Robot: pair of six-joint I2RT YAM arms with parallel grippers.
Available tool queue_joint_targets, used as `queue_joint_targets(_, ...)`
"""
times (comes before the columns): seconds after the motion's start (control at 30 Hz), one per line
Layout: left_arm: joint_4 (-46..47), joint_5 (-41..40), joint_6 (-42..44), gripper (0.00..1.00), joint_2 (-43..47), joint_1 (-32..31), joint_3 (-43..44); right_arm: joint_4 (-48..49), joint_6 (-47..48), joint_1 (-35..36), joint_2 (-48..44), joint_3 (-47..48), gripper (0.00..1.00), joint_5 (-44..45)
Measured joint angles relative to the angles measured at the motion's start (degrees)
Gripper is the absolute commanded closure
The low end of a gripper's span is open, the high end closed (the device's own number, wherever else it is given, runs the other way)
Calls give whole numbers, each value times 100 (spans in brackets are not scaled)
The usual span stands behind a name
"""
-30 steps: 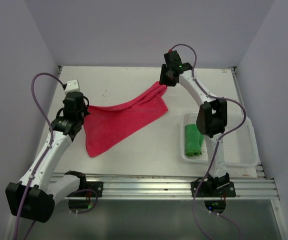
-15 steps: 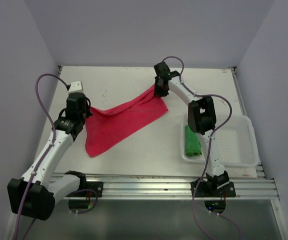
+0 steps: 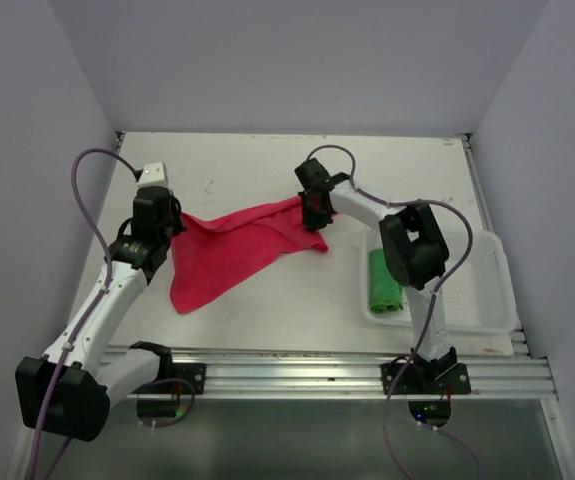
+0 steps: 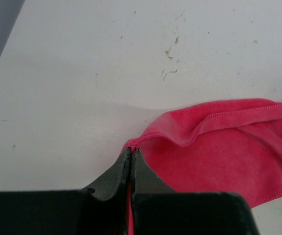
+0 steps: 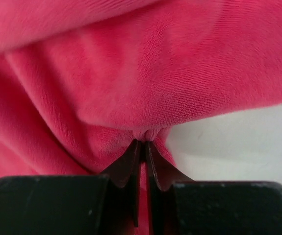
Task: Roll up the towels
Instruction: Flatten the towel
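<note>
The pink-red towel (image 3: 232, 248) lies crumpled and stretched across the middle of the white table, between my two grippers. My left gripper (image 3: 172, 222) is shut on the towel's left corner (image 4: 132, 145), its jaws pressed together on the hem. My right gripper (image 3: 314, 208) is shut on a pinched fold of the same towel (image 5: 148, 133) at its right end. The green towel (image 3: 384, 282) sits rolled up at the left end of the clear basket (image 3: 495, 300), right of the pink-red one.
The table (image 3: 257, 160) is walled in by grey panels on the left, back and right. An aluminium rail (image 3: 297, 372) with both arm bases runs along the near edge. The right arm's elbow (image 3: 414, 240) hangs over the basket.
My right gripper has travelled left and toward me from the far right of the towel, and its jaws have shut on a fold, bunching the cloth. The left gripper has stayed put.
</note>
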State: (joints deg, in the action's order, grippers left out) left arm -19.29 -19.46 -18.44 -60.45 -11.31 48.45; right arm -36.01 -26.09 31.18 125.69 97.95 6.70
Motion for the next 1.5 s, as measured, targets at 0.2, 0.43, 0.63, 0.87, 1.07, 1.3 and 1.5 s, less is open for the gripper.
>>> queue_joint_targets(0.2,46,-2,4,100,20,0,-4,37,79,496,-1121,-1309,70,-782)
queue_joint_targets(0.43,85,-39,44,100,20,0,-4,-11,199,-212,-1657,-839,67,-935)
queue_joint_targets(0.63,74,-417,107,100,17,0,-4,-291,345,-776,-1652,-407,68,-442)
queue_joint_targets(0.87,26,-1639,199,100,26,122,-2,-531,542,-671,-1405,-212,67,-20)
queue_joint_targets(1.07,26,-2441,461,100,164,155,-2,-728,649,-566,-721,144,65,92)
queue_joint_targets(1.3,42,-2531,608,100,269,155,-4,-699,669,-476,-299,343,64,120)
queue_joint_targets(1.5,164,-2124,612,100,229,155,-57,-492,671,-468,-37,522,62,-22)
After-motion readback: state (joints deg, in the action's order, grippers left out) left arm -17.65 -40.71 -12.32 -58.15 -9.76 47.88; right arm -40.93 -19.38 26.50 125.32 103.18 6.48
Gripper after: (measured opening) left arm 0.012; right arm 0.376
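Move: The left fingers already pinch the red towel's raised left corner. The towel's middle lies about 15 cm to this hand's right, 4 cm ahead and 16 cm below. From the low right hand, nearly shut on the cloth, the towel's right end is level ahead, some 3 cm right and 1 cm below. The green roll lies roughly 16 cm right and 15 cm back, in the white basket, whose middle is about 29 cm right and 15 cm back. Draw the right hand back about 8 cm with the cloth, opening the fingers to let go, then swing it up, forward and right, and bring it down, open, just over the towel's right edge. Midway, keep the left pinch and sweep the left hand about 8 cm left and slightly up, rolling and turning counter-clockwise, then let it ease back a little. ##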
